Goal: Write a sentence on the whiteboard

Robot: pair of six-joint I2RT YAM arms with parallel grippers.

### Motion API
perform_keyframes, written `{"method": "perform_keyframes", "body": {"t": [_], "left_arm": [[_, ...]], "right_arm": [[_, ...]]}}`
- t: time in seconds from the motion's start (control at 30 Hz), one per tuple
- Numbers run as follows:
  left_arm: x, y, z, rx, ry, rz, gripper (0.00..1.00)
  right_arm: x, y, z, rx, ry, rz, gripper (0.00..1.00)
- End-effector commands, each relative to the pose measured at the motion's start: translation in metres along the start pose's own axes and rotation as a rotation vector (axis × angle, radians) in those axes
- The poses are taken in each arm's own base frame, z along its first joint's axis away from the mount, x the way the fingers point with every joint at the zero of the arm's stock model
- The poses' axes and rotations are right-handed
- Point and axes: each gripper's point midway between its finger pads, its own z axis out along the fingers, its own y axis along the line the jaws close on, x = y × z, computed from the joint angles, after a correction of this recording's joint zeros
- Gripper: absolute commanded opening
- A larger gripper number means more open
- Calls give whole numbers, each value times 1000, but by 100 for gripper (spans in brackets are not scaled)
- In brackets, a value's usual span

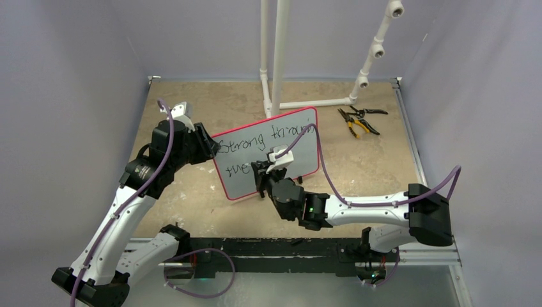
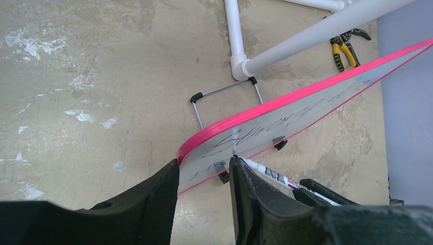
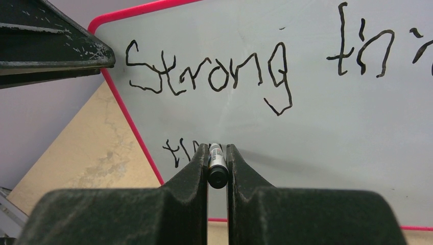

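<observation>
The whiteboard (image 1: 295,155) stands tilted at mid-table, pale with a pink-red border (image 2: 265,104). On it the sentence (image 3: 204,76) reads "Strong thr..." on top, with a few strokes of a second line (image 3: 178,150) below. My left gripper (image 1: 209,147) is partly open at the board's upper left corner. My right gripper (image 3: 217,153) is shut on a white marker (image 3: 217,163) whose tip rests on the second line. The marker (image 2: 275,178) also shows behind the left gripper's right finger.
A white pipe frame (image 1: 276,57) stands behind the board, and its foot (image 2: 237,46) lies close to the board's wire stand (image 2: 224,92). Yellow-handled pliers (image 1: 358,121) lie at the back right. Grey walls close in the table on three sides.
</observation>
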Motion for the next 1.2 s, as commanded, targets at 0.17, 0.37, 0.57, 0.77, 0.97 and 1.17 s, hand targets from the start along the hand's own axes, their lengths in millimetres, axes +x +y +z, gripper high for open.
{"method": "perform_keyframes", "body": {"t": [0.17, 0.37, 0.57, 0.77, 0.97, 1.17], "left_arm": [[-8, -10, 0, 43, -37, -22, 39], [-8, -9, -1, 42, -36, -21, 39], [-9, -9, -2, 40, -39, -17, 40], [-14, -8, -7, 31, -54, 13, 45], [-29, -11, -18, 37, -91, 86, 53], [-56, -38, -45, 159, -157, 286, 62]], "right_arm": [[-26, -7, 3, 61, -59, 53, 0], [-26, -9, 2, 67, -58, 62, 0], [-35, -5, -1, 33, -76, 70, 0], [-54, 7, -16, -87, -67, 106, 0], [-59, 11, -36, -174, 32, 116, 0], [-68, 3, -54, -249, 118, 109, 0]]}}
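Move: The right hand's marker tip is at the unfinished third letter of the second line, about 5 cm ahead of the hand, 3 cm left and level with it. The letters "th" stand some 4 cm left of that letter, and the word "Strong" about 5 cm above it and 2 cm farther out. The left hand has its fingers astride the whiteboard's upper left corner, about 1 cm ahead and 1 cm left of it, level. Finish the letter's last stroke with the right hand, drifting less than 1 cm to the right, then take the marker off the board: up about 6 cm while drawing back and right about 3 cm each, turning some 10 degrees counter-clockwise, grip kept. As it leaves, open the left fingers around the board's corner and raise that hand about 3 cm, tipping it slightly up. ##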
